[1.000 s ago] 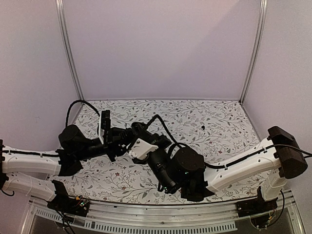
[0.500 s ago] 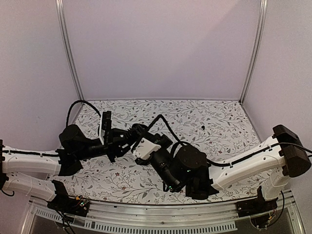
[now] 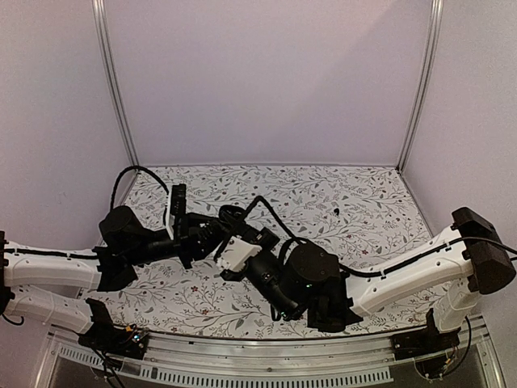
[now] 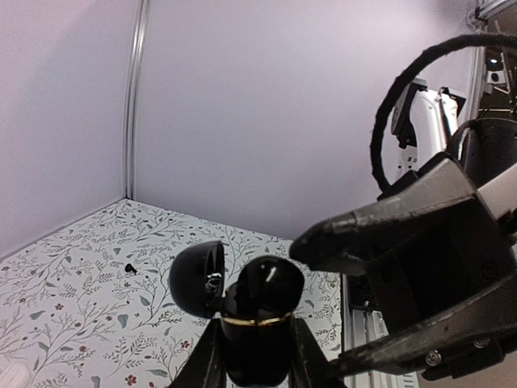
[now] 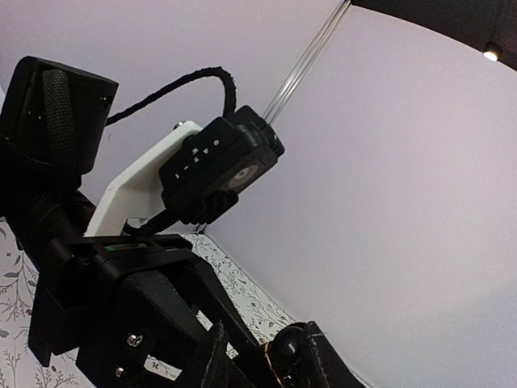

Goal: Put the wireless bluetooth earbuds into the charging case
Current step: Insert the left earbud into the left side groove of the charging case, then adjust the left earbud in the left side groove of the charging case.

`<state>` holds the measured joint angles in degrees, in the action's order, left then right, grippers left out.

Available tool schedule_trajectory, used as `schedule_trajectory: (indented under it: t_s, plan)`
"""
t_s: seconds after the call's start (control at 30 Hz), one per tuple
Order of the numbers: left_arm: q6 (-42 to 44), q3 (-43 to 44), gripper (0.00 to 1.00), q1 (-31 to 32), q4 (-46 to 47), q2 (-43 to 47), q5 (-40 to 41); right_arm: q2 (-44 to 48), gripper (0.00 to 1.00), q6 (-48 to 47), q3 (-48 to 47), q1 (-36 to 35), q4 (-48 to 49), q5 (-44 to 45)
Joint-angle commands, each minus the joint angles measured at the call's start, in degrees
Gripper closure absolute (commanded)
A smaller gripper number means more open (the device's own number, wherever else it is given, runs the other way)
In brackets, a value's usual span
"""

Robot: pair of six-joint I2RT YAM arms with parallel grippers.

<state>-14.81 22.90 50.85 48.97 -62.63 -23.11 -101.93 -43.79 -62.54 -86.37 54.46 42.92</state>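
In the left wrist view my left gripper (image 4: pixel 255 325) is shut on the black charging case (image 4: pixel 254 347), which has a gold ring and stands upright with its lid (image 4: pixel 196 278) swung open to the left. One dark earbud (image 4: pixel 264 284) sits in the top of the case. My right gripper (image 5: pixel 262 341) stands over it, jaws parted on either side of that earbud (image 5: pixel 287 347) without pinching it; its fingers (image 4: pixel 388 230) loom at the right. A second tiny dark earbud (image 3: pixel 335 212) lies on the table at the back right. The case is hidden in the top view.
The two arms meet left of the table's middle, the right wrist's white camera mount (image 3: pixel 235 252) against the left gripper (image 3: pixel 212 233). A black cable (image 3: pixel 271 208) loops over them. The floral table cover (image 3: pixel 363 202) is walled on three sides.
My right gripper's jaws have spread apart around the earbud on the case. The right wrist has sunk slightly towards the near left. The left gripper keeps its hold.
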Motion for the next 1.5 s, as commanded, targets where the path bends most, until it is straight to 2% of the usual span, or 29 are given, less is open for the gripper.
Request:
schedule_trajectory:
  t_s: [0.0,0.2,0.33,0.5,0.7,0.8,0.93,1.07,1.17,1.47]
  plan:
    - [0.3,2.1,1.00,-0.5,2.3,0.1,0.3,0.8,0.68,1.1,0.7,-0.7,-1.8,-1.4]
    - [0.1,1.7,1.00,-0.6,2.5,0.4,0.5,2.8,0.63,2.0,2.0,-0.6,-0.8,-1.5]
    - [-0.2,1.4,1.00,-0.7,2.9,0.3,0.6,4.3,0.56,2.8,2.8,-0.8,-0.7,-1.9]
    - [-0.4,0.0,1.00,-1.1,4.6,0.6,0.5,8.3,0.39,6.1,3.7,-1.1,-2.6,-3.9]
    - [-0.1,-0.6,1.00,-1.3,5.7,1.2,-0.2,13.5,0.22,15.9,2.5,-1.0,-11.5,-4.3]
    - [0.2,-0.7,1.00,-1.4,5.7,1.6,-0.5,14.9,0.17,20.8,1.5,0.1,-17.1,-5.3]
    - [0.9,-0.9,1.00,-1.3,5.8,2.1,-0.8,16.9,0.13,33.0,-0.9,4.4,-29.5,-13.3]
    - [1.7,-3.2,1.00,-1.3,10.3,3.2,-0.6,19.9,0.02,42.4,-0.9,8.1,-34.4,-21.1]
    - [3.0,-5.1,1.00,-1.3,14.0,3.3,-0.9,20.7,0.01,46.9,-2.0,9.1,-36.9,-22.0]
    - [4.0,-4.6,1.00,-1.2,15.7,2.0,-1.3,18.3,0.01,48.8,-6.5,9.7,-41.6,-25.4]
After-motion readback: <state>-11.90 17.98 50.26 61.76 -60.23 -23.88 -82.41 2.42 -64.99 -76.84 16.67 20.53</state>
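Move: The open charging case, still held in the left hand's fingertips, sits about 2 cm ahead, 2 cm left and 2 cm below the right hand; from the left hand it is 1 cm ahead, 2 cm right and 1 cm up. From the right hand, the other earbud lies on the table some 23 cm ahead, 30 cm right and 30 cm down, and the white box about 21 cm ahead, 3 cm left and 30 cm down. Right hand opens wide, backing right and up some 6 cm off the case; left keeps hold, rising 2–3 cm. ##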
